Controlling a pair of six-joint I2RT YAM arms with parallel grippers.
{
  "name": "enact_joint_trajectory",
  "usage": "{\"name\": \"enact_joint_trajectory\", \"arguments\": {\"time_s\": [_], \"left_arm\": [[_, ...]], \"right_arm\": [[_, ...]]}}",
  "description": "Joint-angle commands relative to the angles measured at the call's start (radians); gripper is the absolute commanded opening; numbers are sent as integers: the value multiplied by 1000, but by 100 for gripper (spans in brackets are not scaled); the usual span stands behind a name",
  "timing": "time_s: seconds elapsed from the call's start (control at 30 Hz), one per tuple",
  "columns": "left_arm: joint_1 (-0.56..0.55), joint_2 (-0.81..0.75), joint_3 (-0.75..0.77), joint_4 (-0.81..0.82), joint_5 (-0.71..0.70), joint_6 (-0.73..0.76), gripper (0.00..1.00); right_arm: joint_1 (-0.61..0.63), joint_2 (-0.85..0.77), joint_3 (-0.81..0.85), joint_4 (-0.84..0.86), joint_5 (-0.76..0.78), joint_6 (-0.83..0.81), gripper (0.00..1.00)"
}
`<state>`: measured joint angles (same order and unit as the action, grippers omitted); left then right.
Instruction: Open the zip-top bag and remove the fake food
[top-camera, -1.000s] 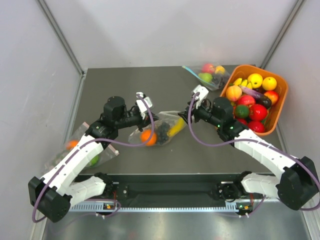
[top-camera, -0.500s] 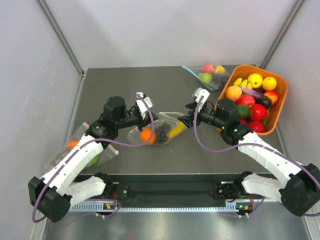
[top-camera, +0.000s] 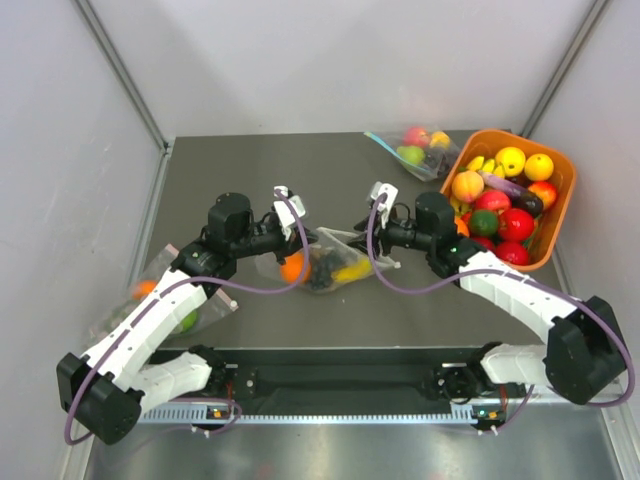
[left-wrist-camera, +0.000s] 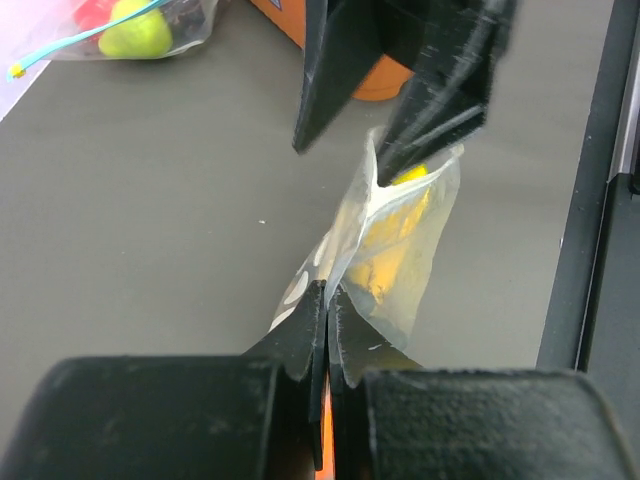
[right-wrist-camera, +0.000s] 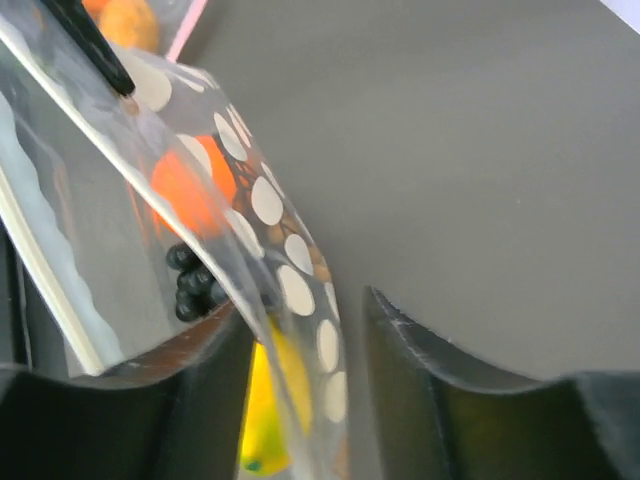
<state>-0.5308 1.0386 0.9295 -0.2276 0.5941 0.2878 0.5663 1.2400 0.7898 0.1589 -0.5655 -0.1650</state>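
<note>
The zip-top bag (top-camera: 335, 245), clear with white polka dots, is held up off the table between my two grippers. Inside it are an orange ball (top-camera: 292, 268), a dark bunch of berries (top-camera: 322, 273) and a yellow banana (top-camera: 351, 270). My left gripper (top-camera: 284, 233) is shut on the bag's left edge, and the film is pinched between its tips (left-wrist-camera: 328, 302). My right gripper (top-camera: 371, 242) is open, with the dotted bag wall (right-wrist-camera: 300, 290) between its fingers (right-wrist-camera: 430, 370). The ball (right-wrist-camera: 190, 190), berries (right-wrist-camera: 192, 285) and banana (right-wrist-camera: 265, 410) show through the film.
An orange basket (top-camera: 500, 135) full of toy fruit stands at the right, close behind my right arm. A clear bag with a blue zip strip (top-camera: 412, 150) lies at the back. Another bag of fruit with a pink edge (top-camera: 160, 300) lies at the left under my left arm.
My right gripper has moved left to the bag's right end and now straddles the bag wall. The bag's right end now spreads further right, past my right gripper's fingers. My left gripper has barely moved.
</note>
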Motion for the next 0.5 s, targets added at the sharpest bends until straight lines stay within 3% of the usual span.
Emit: {"name": "enact_joint_trajectory", "arguments": {"time_s": [0.0, 0.1, 0.13, 0.2, 0.27, 0.37, 0.47], "left_arm": [[2, 0, 40, 24, 32, 21, 0], [2, 11, 35, 46, -14, 2, 0], [2, 14, 32, 60, -93, -9, 3], [2, 20, 25, 114, -196, -56, 11], [2, 29, 26, 154, -333, -90, 27], [2, 44, 31, 189, -417, -114, 38], [2, 107, 81, 198, -462, -140, 40]], "right_arm": [[-9, 21, 77, 65, -82, -22, 44], [-9, 19, 77, 62, -123, 7, 10], [-8, 10, 74, 64, -114, 36, 0], [-8, -10, 66, 53, -109, 51, 0], [-2, -43, 72, 45, -77, 104, 0], [15, -88, 98, -15, -37, 139, 0], [44, -114, 170, -91, 10, 159, 0]]}}
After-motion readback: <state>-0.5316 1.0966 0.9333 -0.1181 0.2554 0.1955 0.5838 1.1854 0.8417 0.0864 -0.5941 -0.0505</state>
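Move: The right fingers stand part-open astride the zip-top bag's far lip, within about 1 cm of it. From the right hand, the yellow food lies some 4 cm back, 1 cm left and 8 cm below, and the orange about 5 cm back, 11 cm left and 9 cm below. The left hand already pinches the lip at its tips. The right hand's lip spot is about 7 cm right of the left hand, level fore-and-aft and 4 cm lower. The right fingers shut on the bag's far lip and pinch it, then draw it up about 3 cm and slightly back. Just after that grip begins, the left fingers open to roughly two fifths and let go of the lip, the hand sweeping some 6 cm forward and a little left at level height, turning about 20 degrees counter-clockwise. ##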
